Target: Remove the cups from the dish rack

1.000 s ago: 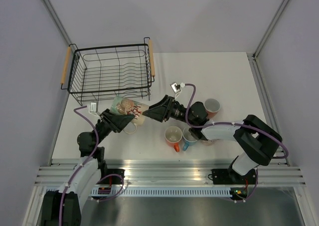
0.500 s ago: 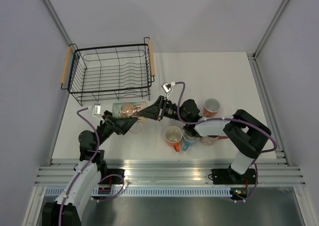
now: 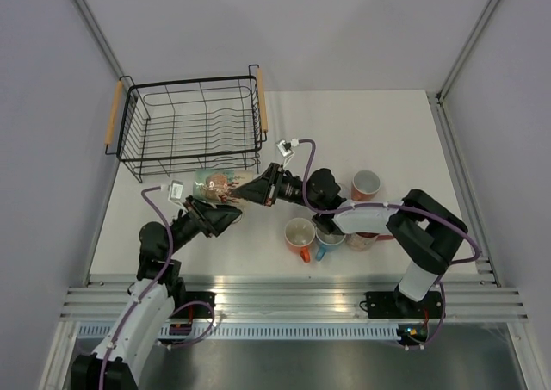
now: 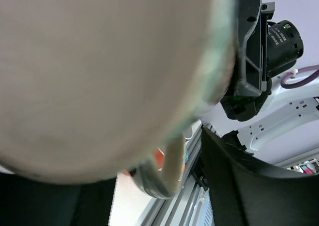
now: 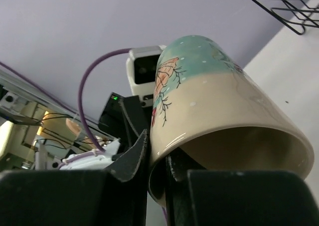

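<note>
A large cream mug (image 3: 222,183) with a teal band and flower pattern hangs on its side just in front of the dish rack (image 3: 262,102), a black wire basket that stands empty. My right gripper (image 3: 251,192) is shut on the mug's rim (image 5: 164,136), one finger inside and one outside. My left gripper (image 3: 222,216) sits under the mug's base. In the left wrist view the mug (image 4: 99,76) fills the picture, and its handle (image 4: 167,176) hangs between my left gripper's (image 4: 154,198) parted fingers with a gap on each side.
An orange mug (image 3: 300,235) and a blue mug (image 3: 327,233) stand upright side by side under the right arm. A pink-red cup (image 3: 367,185) stands further right. The metal rail (image 3: 293,291) runs along the near table edge.
My right gripper has moved left and shut on the mug's rim. The mug has stayed about where it was in front of the rack. My left gripper has dropped lower, under the mug.
</note>
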Tool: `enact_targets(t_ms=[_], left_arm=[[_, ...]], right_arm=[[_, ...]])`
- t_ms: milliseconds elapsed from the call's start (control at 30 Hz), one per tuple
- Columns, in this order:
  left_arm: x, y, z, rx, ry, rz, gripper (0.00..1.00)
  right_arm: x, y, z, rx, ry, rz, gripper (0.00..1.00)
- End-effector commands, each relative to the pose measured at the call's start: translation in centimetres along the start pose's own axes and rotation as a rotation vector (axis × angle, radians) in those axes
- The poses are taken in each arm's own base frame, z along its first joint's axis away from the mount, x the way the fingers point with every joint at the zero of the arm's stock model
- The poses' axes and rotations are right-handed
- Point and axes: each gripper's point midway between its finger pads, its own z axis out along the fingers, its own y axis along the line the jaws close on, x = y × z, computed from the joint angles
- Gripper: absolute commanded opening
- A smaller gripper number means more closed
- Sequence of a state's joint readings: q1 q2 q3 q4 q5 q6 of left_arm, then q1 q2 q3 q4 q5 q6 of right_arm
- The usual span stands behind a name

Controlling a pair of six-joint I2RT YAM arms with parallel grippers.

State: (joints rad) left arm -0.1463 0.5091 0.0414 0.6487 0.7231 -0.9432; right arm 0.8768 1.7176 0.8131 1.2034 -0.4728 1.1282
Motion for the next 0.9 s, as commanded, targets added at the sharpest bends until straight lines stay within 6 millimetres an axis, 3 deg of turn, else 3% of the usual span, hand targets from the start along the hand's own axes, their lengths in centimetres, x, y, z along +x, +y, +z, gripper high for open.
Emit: enact_targets(t_ms=[0, 33, 267, 433, 467, 533, 600, 633, 667, 700, 733, 767, 800, 867], left_arm=[[-2.2, -1.5, 0.2, 0.002, -0.043, 0.127, 0.70], [-2.7, -1.4, 0.3, -0.017, -0.061, 0.136, 0.72], [-4.1, -1.5, 0.1, -0.066, -0.104, 0.145, 0.86], [-5.3, -0.6, -0.5, -0.183, -0.147, 0.142, 0.91], [-7.3, -0.9, -0.8, -0.234, -0.211, 0.190, 0.91], [-8.0, 0.6, -1.7, -0.368, -0.226, 0.177, 0.91], [-10.2, 0.8, -2.7, -0.473, -0.290, 0.214, 0.91], [-10.6, 1.9, -3.7, -0.564, -0.308, 0.200, 0.91], [-11.8, 1.2, -4.0, -0.581, -0.338, 0.218, 0.91], [-12.3, 1.3, -4.3, -0.609, -0.354, 0.215, 0.91], [-12.6, 2.2, -5.3, -0.685, -0.376, 0.203, 0.91], [-13.4, 1.6, -5.6, -0.697, -0.402, 0.206, 0.91], [-13.5, 1.9, -5.9, -0.728, -0.402, 0.201, 0.91], [-14.0, 2.1, -6.6, -0.778, -0.415, 0.193, 0.91]], right_arm=[[-1.5, 4.4, 1.1, -0.069, -0.002, -0.132, 0.01], [-1.0, 3.0, 1.0, 0.008, 0.030, -0.132, 0.01], [-2.1, 2.5, 0.1, 0.143, 0.041, -0.260, 0.01], [-1.6, -0.1, -0.7, 0.293, 0.106, -0.298, 0.01], [-2.3, 0.1, -0.6, 0.310, 0.103, -0.319, 0.01], [-1.5, -1.5, -1.4, 0.397, 0.181, -0.351, 0.01], [-2.1, -1.7, -1.2, 0.441, 0.204, -0.391, 0.01], [-1.4, -3.0, -2.2, 0.500, 0.267, -0.415, 0.01], [-1.7, -2.7, -1.7, 0.513, 0.279, -0.436, 0.01], [-1.1, -3.8, -2.7, 0.585, 0.329, -0.431, 0.01], [-1.5, -4.0, -2.3, 0.598, 0.351, -0.471, 0.01], [-1.1, -4.1, -2.3, 0.616, 0.384, -0.486, 0.01], [-0.2, -5.2, -3.4, 0.682, 0.451, -0.483, 0.01], [0.5, -6.0, -2.7, 0.714, 0.530, -0.524, 0.01]])
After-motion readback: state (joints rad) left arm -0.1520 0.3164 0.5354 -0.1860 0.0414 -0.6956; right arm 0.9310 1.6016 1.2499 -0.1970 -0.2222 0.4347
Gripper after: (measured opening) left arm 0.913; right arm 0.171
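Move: Just in front of the left hand's open fingers, about 3 cm ahead, 2 cm left and 5 cm above, is the seashell cup, which the right hand already grips by its rim. Bare table lies some 24 cm straight below the right hand; the orange cup stands about 12 cm to that hand's right and 2 cm back, the blue cup 20 cm right and 2 cm back, both some 20 cm lower. The dish rack's middle is 27 cm ahead, 20 cm left and 17 cm below. Lowering the seashell cup towards the bare table by about 7 cm, the right hand keeps its pinch on the rim, drifts slightly right and forward, and rolls some 50 degrees so its left-pointing fingers tip downwards. The left hand opens wider and backs away from the cup, leftward and up with a little forward, turning counter-clockwise. ##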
